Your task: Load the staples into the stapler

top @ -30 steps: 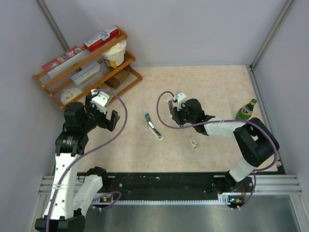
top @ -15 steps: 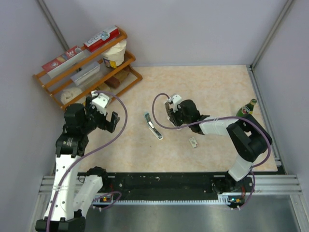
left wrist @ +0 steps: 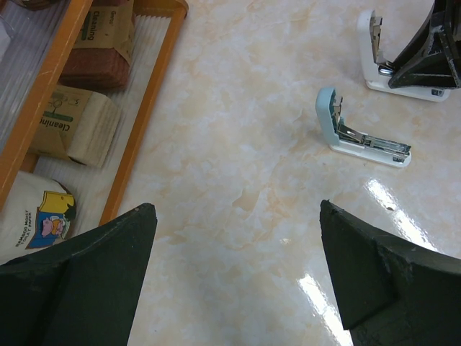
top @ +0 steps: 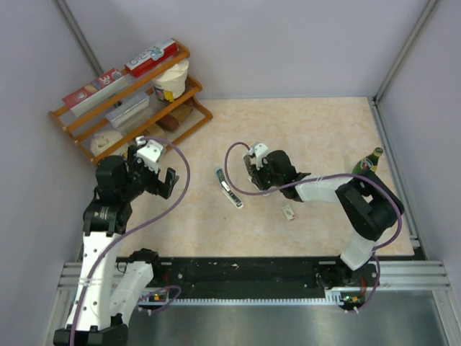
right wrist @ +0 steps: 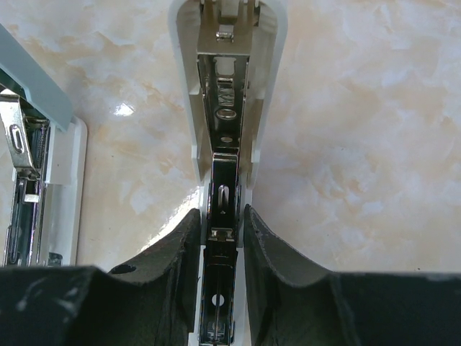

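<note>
An opened white stapler (right wrist: 229,94) lies on the table with its metal staple channel showing. My right gripper (right wrist: 221,216) is slightly open around its staple channel, and in the top view (top: 255,169) it hides most of the stapler. A second, light-blue stapler (top: 228,187) lies open just left of it and also shows in the left wrist view (left wrist: 360,135) and the right wrist view (right wrist: 36,180). The staples (top: 289,212) are a tiny whitish packet on the table, near side of the right gripper. My left gripper (left wrist: 238,213) is open and empty over bare table at the left (top: 160,179).
A wooden shelf rack (top: 79,119) with boxes, a cup and packets stands at the back left, and its edge shows in the left wrist view (left wrist: 144,115). A green bottle (top: 367,164) stands at the right edge. Grey walls close in the table.
My right gripper, slightly open around the white stapler's staple channel, has shifted a little to the left toward the blue stapler. The left arm has barely moved.
</note>
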Controlling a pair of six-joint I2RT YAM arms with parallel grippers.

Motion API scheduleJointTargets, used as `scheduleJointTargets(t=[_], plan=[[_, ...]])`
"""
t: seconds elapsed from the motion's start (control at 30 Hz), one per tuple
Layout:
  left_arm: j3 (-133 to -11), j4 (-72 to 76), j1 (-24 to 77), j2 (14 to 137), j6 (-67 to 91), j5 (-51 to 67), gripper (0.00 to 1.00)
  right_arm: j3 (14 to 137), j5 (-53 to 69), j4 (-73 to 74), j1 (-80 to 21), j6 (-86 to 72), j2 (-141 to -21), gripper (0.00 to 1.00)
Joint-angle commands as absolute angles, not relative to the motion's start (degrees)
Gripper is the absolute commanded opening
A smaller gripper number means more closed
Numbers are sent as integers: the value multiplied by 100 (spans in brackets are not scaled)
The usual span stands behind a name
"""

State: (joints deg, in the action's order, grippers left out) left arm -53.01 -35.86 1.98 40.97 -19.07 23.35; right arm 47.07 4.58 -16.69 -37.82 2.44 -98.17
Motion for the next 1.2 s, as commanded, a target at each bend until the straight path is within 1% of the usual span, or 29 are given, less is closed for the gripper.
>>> scheduleJointTargets(t=[0.0,0.37,0.77,0.83,0.93,1.07,1.17], plan=[[-5300,-3463,167,4034,-1951,2452,99,5019,448,-1881,-3885,308,-9879,27],[-5317,-3481,167,4025,-1969,2461,99,5036,466,-1846,-3894,325,-9932,29],[-5353,-3498,167,4034,-1977,2461,99,5063,431,-1705,-3894,369,-9879,38],[-5353,-3516,167,4034,-2004,2461,99,5062,448,-1644,-3894,369,-9800,41],[-5361,-3542,167,4034,-2039,2496,99,5089,483,-1468,-3894,387,-9537,52],[-5344,-3542,167,4043,-2083,2593,99,5071,527,-1161,-3894,448,-9080,63],[-5344,-3542,167,4087,-2083,2689,99,5106,562,-740,-3894,536,-8711,68]])
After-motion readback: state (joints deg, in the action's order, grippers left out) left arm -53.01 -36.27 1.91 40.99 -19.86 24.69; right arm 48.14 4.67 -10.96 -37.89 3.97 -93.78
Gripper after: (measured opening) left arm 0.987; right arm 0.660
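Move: The right fingers are closed on the white stapler, whose middle lies practically at the hand point, about 1 cm below it, with its lid raised. The blue stapler lies open some 8 cm to the right hand's left and 4 cm back; the small staple box is roughly 10 cm to its right and 11 cm back. From the idle left hand, the white stapler lies around 9 cm ahead, 26 cm right and 22 cm below. Still pinching the white stapler's base from both sides near the table, the right fingers let go, easing apart slowly at first and then faster to about two-thirds open. The hand stays almost in place while they begin to part, settling less than half a centimetre, then lifts off upward by about 2 cm above its starting height, its heading unchanged. ##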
